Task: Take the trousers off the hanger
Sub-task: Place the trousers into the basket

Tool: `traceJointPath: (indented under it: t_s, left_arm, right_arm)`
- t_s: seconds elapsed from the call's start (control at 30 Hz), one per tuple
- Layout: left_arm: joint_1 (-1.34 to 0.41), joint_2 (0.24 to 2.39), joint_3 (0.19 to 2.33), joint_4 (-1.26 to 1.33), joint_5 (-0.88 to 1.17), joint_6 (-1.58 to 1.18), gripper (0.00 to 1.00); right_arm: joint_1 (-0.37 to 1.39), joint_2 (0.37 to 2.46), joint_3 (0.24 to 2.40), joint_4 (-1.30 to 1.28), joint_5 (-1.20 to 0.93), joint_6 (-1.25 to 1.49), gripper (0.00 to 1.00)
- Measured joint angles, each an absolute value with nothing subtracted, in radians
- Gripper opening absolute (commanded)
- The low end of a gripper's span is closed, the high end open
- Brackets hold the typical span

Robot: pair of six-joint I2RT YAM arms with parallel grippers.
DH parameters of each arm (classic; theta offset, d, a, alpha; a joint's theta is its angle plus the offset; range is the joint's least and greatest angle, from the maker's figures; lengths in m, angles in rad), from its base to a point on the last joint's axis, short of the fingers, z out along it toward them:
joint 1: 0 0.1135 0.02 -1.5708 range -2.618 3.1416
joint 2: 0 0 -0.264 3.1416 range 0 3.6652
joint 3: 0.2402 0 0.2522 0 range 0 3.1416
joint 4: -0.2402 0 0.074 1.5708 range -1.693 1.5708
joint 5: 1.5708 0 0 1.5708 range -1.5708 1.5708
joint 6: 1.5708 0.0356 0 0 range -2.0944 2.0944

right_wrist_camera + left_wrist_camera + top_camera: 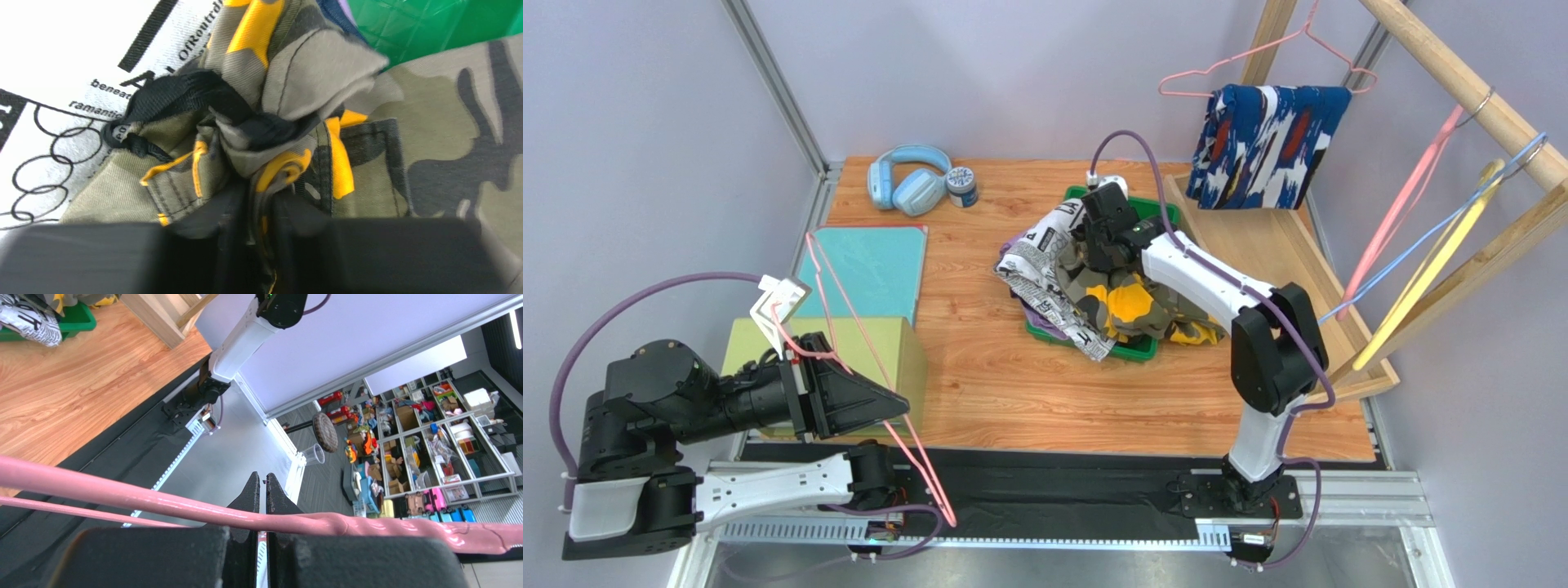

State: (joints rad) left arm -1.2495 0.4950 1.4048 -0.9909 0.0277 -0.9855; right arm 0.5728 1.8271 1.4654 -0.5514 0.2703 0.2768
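Observation:
A heap of trousers fills the green tray (1140, 348) at mid-table: the newsprint pair (1044, 279) drapes over its left side and the yellow-olive camouflage pair (1127, 304) lies on top. My right gripper (1097, 263) reaches down into the heap. In the right wrist view it (264, 190) pinches a fold of the camouflage pair (442, 141), beside the newsprint pair (73, 79). The blue-white-red print trousers (1269, 145) hang on a pink hanger (1259, 55) on the rack. At the near left, my left gripper (895, 402) holds a bare pink hanger (844, 321) in the air; its wire (123, 493) crosses the closed fingers (263, 478).
Blue headphones (907, 178) and a small jar (962, 185) sit at the back left. A teal board (873, 270) and an olive box (891, 349) lie by the left arm. The wooden rack (1271, 251) stands at the right, its rail carrying empty pink, blue and yellow hangers (1425, 263).

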Motion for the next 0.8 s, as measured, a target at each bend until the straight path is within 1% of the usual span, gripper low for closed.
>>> traceJointPath:
  t_s: [0.03,0.07,0.2,0.23,0.27,0.4,0.57,0.67,0.8]
  left_arm:
    - [-1.25,0.498,1.403,-0.985,0.031,-0.986,0.0]
    - [-1.25,0.502,1.4,-0.978,0.035,-0.986,0.0]
    - [-1.25,0.533,1.374,-0.942,0.05,-0.986,0.0]
    - [-1.25,0.542,1.367,-0.937,0.052,-0.986,0.0]
    - [-1.25,0.552,1.359,-0.93,0.052,-0.986,0.0]
    - [-1.25,0.596,1.338,-0.916,0.052,-0.985,0.0]
    - [-1.25,0.65,1.336,-0.892,0.052,-0.979,0.0]
    - [-1.25,0.685,1.338,-0.882,0.054,-0.973,0.0]
    - [-1.25,0.722,1.338,-0.862,0.068,-0.961,0.0]
  right_arm:
    - [0.574,1.826,1.478,-0.569,0.277,0.281,0.59]
    - [0.574,1.819,1.491,-0.591,0.287,0.281,0.7]
    - [0.575,1.768,1.549,-0.717,0.311,0.276,0.82]
    - [0.581,1.751,1.571,-0.765,0.315,0.276,0.83]
    - [0.589,1.738,1.594,-0.802,0.322,0.276,0.89]
    - [0.659,1.635,1.652,-0.937,0.389,0.274,0.92]
    - [0.753,1.464,1.642,-1.073,0.493,0.292,0.92]
    - [0.804,1.336,1.57,-1.108,0.508,0.316,0.92]
    - [0.926,1.155,1.454,-1.148,0.462,0.345,0.9]
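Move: My right fingers, already part open, still have bunched camouflage cloth between them. The green basket's middle lies about 5 cm back, 2 cm right and 9 cm below that hand. The newsprint trousers are about 6 cm back, 6 cm left and 8 cm down, and the hanging blue patterned trousers some 17 cm right, 5 cm ahead and 10 cm up. From my left hand the basket is roughly 33 cm ahead, 17 cm right and 40 cm down. I spread my right fingers almost fully and let go of the camouflage cloth, lifting steeply off the heap, then draw back over it towards my base: about 20 cm back and 16 cm up in all, drifting right. Meanwhile my left hand keeps its grip on the pink hanger and carries it some 8 cm right, sinking a little. ##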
